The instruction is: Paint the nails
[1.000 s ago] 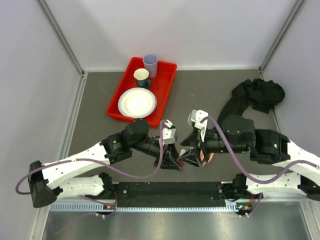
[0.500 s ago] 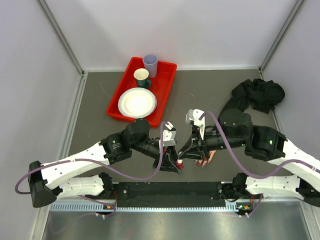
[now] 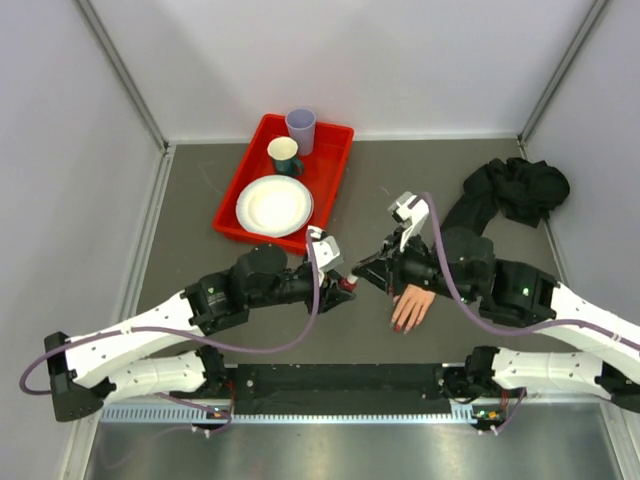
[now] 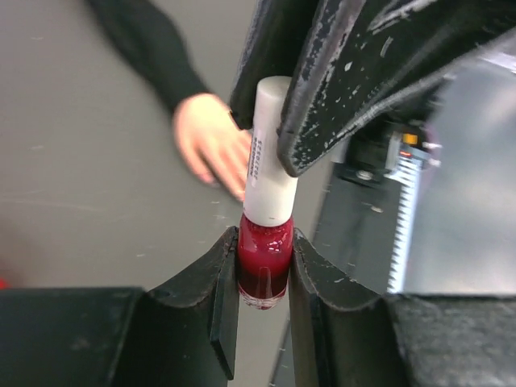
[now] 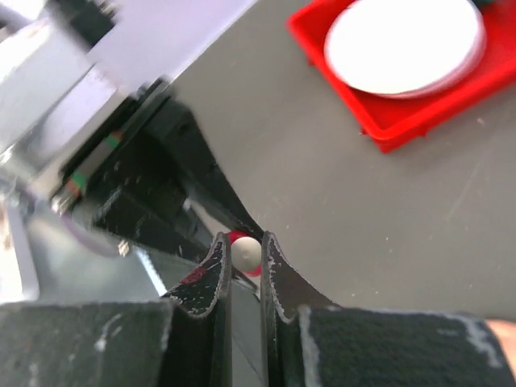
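A small polish bottle (image 4: pixel 264 258) of dark red glass with a white cap (image 4: pixel 270 161) stands upright between the jaws of my left gripper (image 4: pixel 262 282), which is shut on the glass. From above, my right gripper (image 5: pixel 244 254) is shut on the white cap (image 5: pixel 246 251). In the top view the two grippers meet at the bottle (image 3: pixel 348 287), just left of the skin-coloured mannequin hand (image 3: pixel 412 303). The hand lies flat with its fingers toward the near edge. At least one of its nails (image 3: pixel 398 325) shows as a small red spot. The left wrist view shows the hand (image 4: pixel 211 141) blurred behind the bottle.
A red tray (image 3: pixel 335 165) at the back left holds a white plate (image 3: pixel 274 205), a green cup (image 3: pixel 285 155) and a lilac cup (image 3: pixel 300 128). The hand's black sleeve (image 3: pixel 512 188) lies bunched at the back right. A black rail (image 3: pixel 340 378) runs along the near edge.
My right gripper has closed on the bottle's cap. Both grippers have moved with the bottle away from the near edge, uncovering the mannequin hand.
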`<state>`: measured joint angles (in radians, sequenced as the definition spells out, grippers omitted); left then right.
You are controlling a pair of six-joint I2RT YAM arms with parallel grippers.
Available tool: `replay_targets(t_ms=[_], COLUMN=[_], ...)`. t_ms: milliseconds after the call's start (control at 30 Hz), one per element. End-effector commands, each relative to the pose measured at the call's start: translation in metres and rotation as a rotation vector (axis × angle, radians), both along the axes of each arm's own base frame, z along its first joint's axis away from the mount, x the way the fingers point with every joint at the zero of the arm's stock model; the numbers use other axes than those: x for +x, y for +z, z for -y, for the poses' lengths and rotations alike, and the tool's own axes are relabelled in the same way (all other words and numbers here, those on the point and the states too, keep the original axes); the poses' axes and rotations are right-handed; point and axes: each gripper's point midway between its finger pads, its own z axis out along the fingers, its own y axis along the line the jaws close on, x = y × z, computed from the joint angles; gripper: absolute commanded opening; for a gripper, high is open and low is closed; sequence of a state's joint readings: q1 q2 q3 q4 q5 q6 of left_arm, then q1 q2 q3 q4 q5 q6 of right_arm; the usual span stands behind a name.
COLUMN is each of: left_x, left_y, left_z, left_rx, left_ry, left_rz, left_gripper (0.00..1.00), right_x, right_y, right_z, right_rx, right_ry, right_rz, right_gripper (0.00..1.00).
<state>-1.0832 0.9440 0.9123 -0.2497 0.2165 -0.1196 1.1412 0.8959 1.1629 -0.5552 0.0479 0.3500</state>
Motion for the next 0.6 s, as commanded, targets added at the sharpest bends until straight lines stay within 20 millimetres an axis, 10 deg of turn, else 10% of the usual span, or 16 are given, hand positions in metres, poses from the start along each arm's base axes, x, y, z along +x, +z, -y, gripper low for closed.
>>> replay_targets(t_ms=[0,267,400,567], left_x=[0.072,0.087,0.061,-0.001], left_y=[0.047,0.03,0.015,0.01], left_z=[-0.016,-0.005,0.005,0.016], left_rx=[-0.126,-0.058,-0.015,-0.036], left_ry=[0.369,0.389,0.221,-0.118], left_rz=[0.161,0.202,0.165,0.091], left_gripper=[0.0,0.0,0.0,0.0], right_x=[0.015,0.02,0.008,-0.018], right_y=[-0.047,-0.047,-0.026,0.01], right_z=[0.013,0.021,0.021,0.032], right_rx=[-0.121,-0.127,-0.137,-0.109], right_ry=[-0.364,-0.583,-0.417,-0.104], right_rz=[-0.166,-0.204,-0.139,0.038], right_gripper=[0.0,0.0,0.47,0.73])
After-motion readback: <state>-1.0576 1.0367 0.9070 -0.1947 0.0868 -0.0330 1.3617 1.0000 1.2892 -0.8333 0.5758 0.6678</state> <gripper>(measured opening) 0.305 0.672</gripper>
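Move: The right fingers already pinch the white cap of the red nail polish bottle, whose body sits about 3 cm below and 2 cm left of that hand. From the left hand, which already grips the body, the cap is about 3 cm up and 1 cm right. The mannequin hand lies some 15 cm right of the right hand, about 4 cm farther out and 24 cm below. The plate lies roughly 28 cm ahead of it, 18 cm left and 23 cm below. Still pinching the cap, the right hand travels with the left about 4 cm forward and 3 cm down, turning some 35 degrees clockwise against the bottle held in the left fingers. The right fingers then open wide, let go of the cap, and draw back and to the right. The left keeps its grip, turning slightly counter-clockwise, and finally rises about 1 cm. ##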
